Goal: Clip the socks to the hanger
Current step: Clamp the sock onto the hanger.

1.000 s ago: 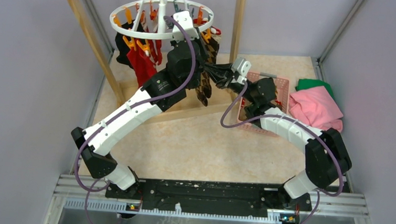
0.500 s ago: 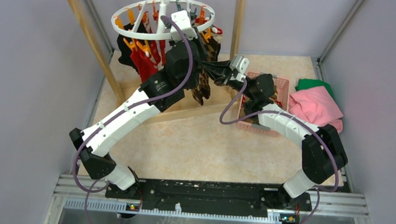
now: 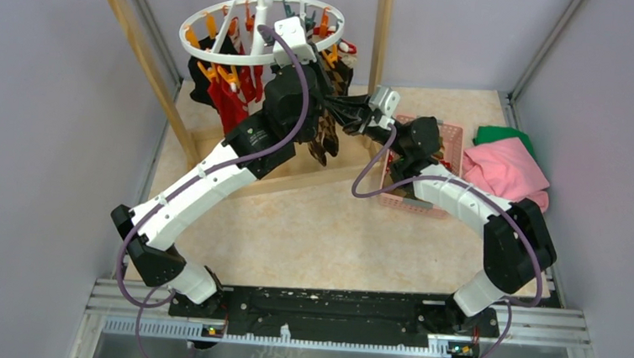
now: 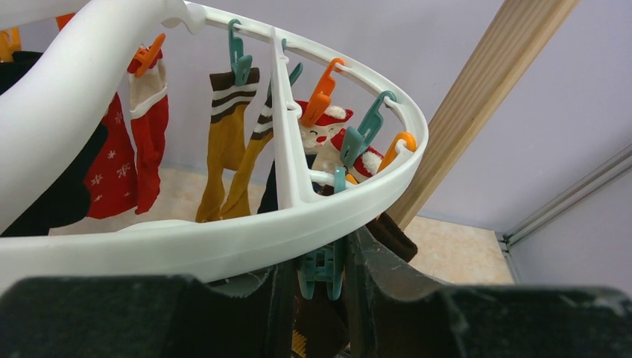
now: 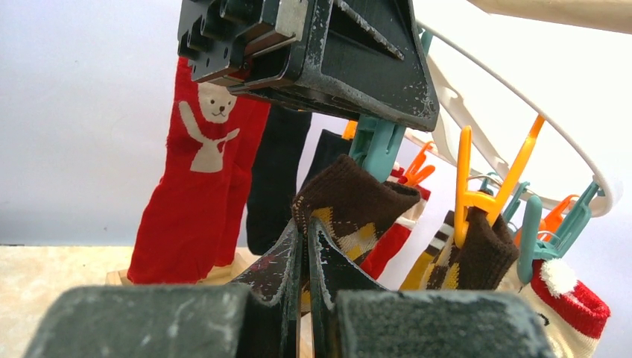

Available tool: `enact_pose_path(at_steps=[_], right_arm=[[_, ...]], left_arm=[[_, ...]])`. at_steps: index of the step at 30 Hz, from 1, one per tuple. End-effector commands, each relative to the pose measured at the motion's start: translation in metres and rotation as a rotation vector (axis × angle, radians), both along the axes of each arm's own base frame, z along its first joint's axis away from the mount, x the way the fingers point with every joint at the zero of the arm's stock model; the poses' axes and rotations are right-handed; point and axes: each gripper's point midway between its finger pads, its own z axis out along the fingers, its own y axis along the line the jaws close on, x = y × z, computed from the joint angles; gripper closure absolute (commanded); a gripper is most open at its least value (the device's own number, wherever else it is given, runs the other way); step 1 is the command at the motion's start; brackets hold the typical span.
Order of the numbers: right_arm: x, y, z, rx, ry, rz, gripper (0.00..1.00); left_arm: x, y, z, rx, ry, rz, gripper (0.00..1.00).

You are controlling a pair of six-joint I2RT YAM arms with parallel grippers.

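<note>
The white round hanger [image 3: 221, 57] hangs from the wooden rack, with several socks clipped on it: red ones [image 3: 228, 101], mustard striped ones [image 4: 223, 142] and a Santa one [image 4: 320, 127]. My left gripper [image 4: 320, 257] is shut on a teal clip [image 4: 322, 268] under the ring's near rim [image 4: 223, 239]. My right gripper [image 5: 305, 227] is shut on a brown argyle sock [image 5: 358, 201] and holds its cuff just below that teal clip [image 5: 376, 142]. In the top view the two grippers meet at the ring's right side, left [image 3: 324, 83] and right [image 3: 339, 111], and the sock [image 3: 325, 137] dangles below.
The wooden rack has a slanted post [image 3: 146, 45], an upright post [image 3: 382, 32] and a base board [image 3: 297, 173]. A pink basket [image 3: 447, 142] stands under my right arm, with a pink cloth [image 3: 508, 171] and a green cloth [image 3: 502, 135] beside it. A second argyle sock [image 5: 484, 253] hangs on an orange clip.
Over the last second my right gripper shifted slightly up, bringing the argyle sock closer under the teal clip. Hardly anything moved in the last half second.
</note>
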Motion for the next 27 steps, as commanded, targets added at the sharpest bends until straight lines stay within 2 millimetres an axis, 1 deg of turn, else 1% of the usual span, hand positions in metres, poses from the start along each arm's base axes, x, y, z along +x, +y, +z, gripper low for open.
enact_pose_path(at_steps=[1, 7, 14, 17, 18, 20, 22, 25, 27], right_arm=[[0.0, -0.011, 0.036, 0.054, -0.091, -0.027, 1.0], [0.0, -0.013, 0.047, 0.06, -0.113, -0.034, 1.0], [0.001, -0.015, 0.053, 0.064, -0.121, -0.04, 1.0], [0.002, -0.015, 0.054, 0.066, -0.121, -0.044, 1.0], [0.003, -0.015, 0.053, 0.065, -0.12, -0.044, 1.0], [0.003, -0.015, 0.053, 0.064, -0.119, -0.044, 1.0], [0.003, -0.015, 0.052, 0.064, -0.116, -0.044, 1.0], [0.003, -0.015, 0.051, 0.063, -0.115, -0.044, 1.0], [0.004, -0.016, 0.051, 0.063, -0.114, -0.045, 1.0]], left_arm=[[-0.007, 0.009, 0.022, -0.051, -0.04, -0.012, 0.69], [-0.007, 0.007, 0.021, -0.051, -0.038, -0.019, 0.69], [-0.006, 0.004, 0.02, -0.051, -0.035, -0.026, 0.69], [-0.006, 0.004, 0.02, -0.053, -0.035, -0.029, 0.68], [-0.006, 0.004, 0.02, -0.054, -0.035, -0.03, 0.65], [-0.006, 0.004, 0.021, -0.056, -0.037, -0.032, 0.52], [-0.006, 0.003, 0.022, -0.055, -0.037, -0.037, 0.43], [-0.006, 0.003, 0.022, -0.056, -0.036, -0.037, 0.38], [-0.007, 0.003, 0.022, -0.058, -0.037, -0.037, 0.37]])
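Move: The teal clip on the hanger's rim is already between the left hand's pads, squeezed, its middle about 1 cm below the hand point. From the right hand, which holds the brown argyle sock by its cuff, that clip is about 3 cm ahead, 2 cm left and 4 cm up. The yellow clip with the other argyle sock sits about 8 cm ahead of the right hand, level sideways and 2 cm up; the red bear sock hangs some 20 cm to its left, level fore and aft, about 2 cm lower. With its fingers still shut on the sock's cuff, the right hand lifts it about 1.5 cm, easing slightly forward, up towards the mouth of the teal clip while the left hand keeps the handles squeezed, and then holds it there. Only once the right hand has stopped does the left hand spread its fingers from about a third to nearly two thirds open, staying around the clip with barely half a centimetre of drift to its right, so that the handles can spring apart. ##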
